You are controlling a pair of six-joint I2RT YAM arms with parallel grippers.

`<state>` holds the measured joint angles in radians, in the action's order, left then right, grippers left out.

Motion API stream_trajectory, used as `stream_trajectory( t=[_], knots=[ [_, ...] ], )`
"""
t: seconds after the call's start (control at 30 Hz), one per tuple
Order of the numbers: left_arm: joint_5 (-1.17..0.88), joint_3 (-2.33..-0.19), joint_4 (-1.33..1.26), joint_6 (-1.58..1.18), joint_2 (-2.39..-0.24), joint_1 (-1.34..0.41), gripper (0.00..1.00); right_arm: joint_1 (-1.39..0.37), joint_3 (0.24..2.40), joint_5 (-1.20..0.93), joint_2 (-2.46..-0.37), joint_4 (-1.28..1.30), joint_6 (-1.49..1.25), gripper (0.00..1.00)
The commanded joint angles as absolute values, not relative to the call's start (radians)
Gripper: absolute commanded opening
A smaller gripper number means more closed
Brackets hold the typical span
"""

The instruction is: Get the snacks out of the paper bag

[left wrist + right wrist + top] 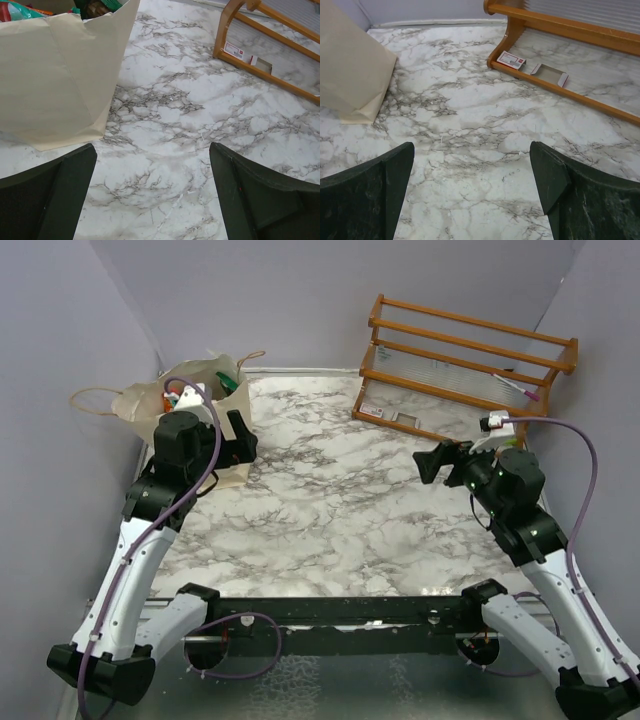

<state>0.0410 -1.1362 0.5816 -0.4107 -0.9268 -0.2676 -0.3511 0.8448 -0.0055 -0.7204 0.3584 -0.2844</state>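
The cream paper bag point(140, 405) stands upright at the table's far left, its brown cord handles hanging out to the sides. Colourful snacks point(185, 392) poke out of its open top. In the left wrist view, green and red packets point(20, 10) show above the bag's wall point(55, 75). My left gripper point(240, 440) hovers open just right of the bag, with only marble between its fingers point(152, 165). My right gripper point(440, 462) hangs open over the table's right side, holding nothing point(472, 165). The bag point(350, 75) lies far to its left.
An orange wooden rack point(465, 365) leans at the back right. At its foot lie a small red-and-white box point(511, 59) and an open cardboard tray point(549, 74). Grey walls close in the table on three sides.
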Motion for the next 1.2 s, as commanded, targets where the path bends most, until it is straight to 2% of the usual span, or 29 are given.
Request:
stream_trajectory(
  t=[0.0,0.43,0.73,0.93,1.17],
  knots=[
    [0.015,-1.159,0.546,-0.436,-0.935,-0.26,0.99,-0.331,0.832,-0.044,-0.678,0.317,-0.314,0.99],
    [0.005,-1.248,0.54,-0.417,-0.969,-0.257,0.99,-0.32,0.843,-0.146,-0.615,0.295,-0.321,0.99],
    [0.115,-1.567,0.59,-0.318,-1.138,-0.254,0.99,-0.319,0.858,-0.108,-0.606,0.376,-0.301,0.99],
    [0.149,-1.684,0.57,-0.275,-1.268,-0.247,0.99,-0.319,0.877,-0.119,-0.601,0.387,-0.291,0.99],
    [-0.01,-1.715,0.483,-0.318,-1.397,-0.16,0.97,-0.319,0.9,-0.097,-0.586,0.414,-0.268,0.99]
  ],
)
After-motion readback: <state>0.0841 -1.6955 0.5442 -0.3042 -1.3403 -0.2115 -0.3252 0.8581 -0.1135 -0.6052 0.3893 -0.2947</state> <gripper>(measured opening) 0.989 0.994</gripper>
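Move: The snacks in the bag are some 15 cm ahead of the empty left hand, about 8 cm to its left and around 5 cm lower. The bag holding them is also roughly 14 cm ahead and 8 cm left, its middle some 15 cm down; its right handle is about 20 cm ahead, 4 cm right and 2 cm below. The snacks lie about 17 cm ahead of the right hand, 48 cm to its left and a little lower. Up first, then forward: the open left hand climbs about 13 cm with its fingertips tipping up some 15 degrees, then swings forward towards the bag's mouth, clear of the front rim, roughly 10 cm of reach in all, and begins to sink at the end. The right hand, also open, eases about 3 cm back and 3 cm up, away from the bag. ##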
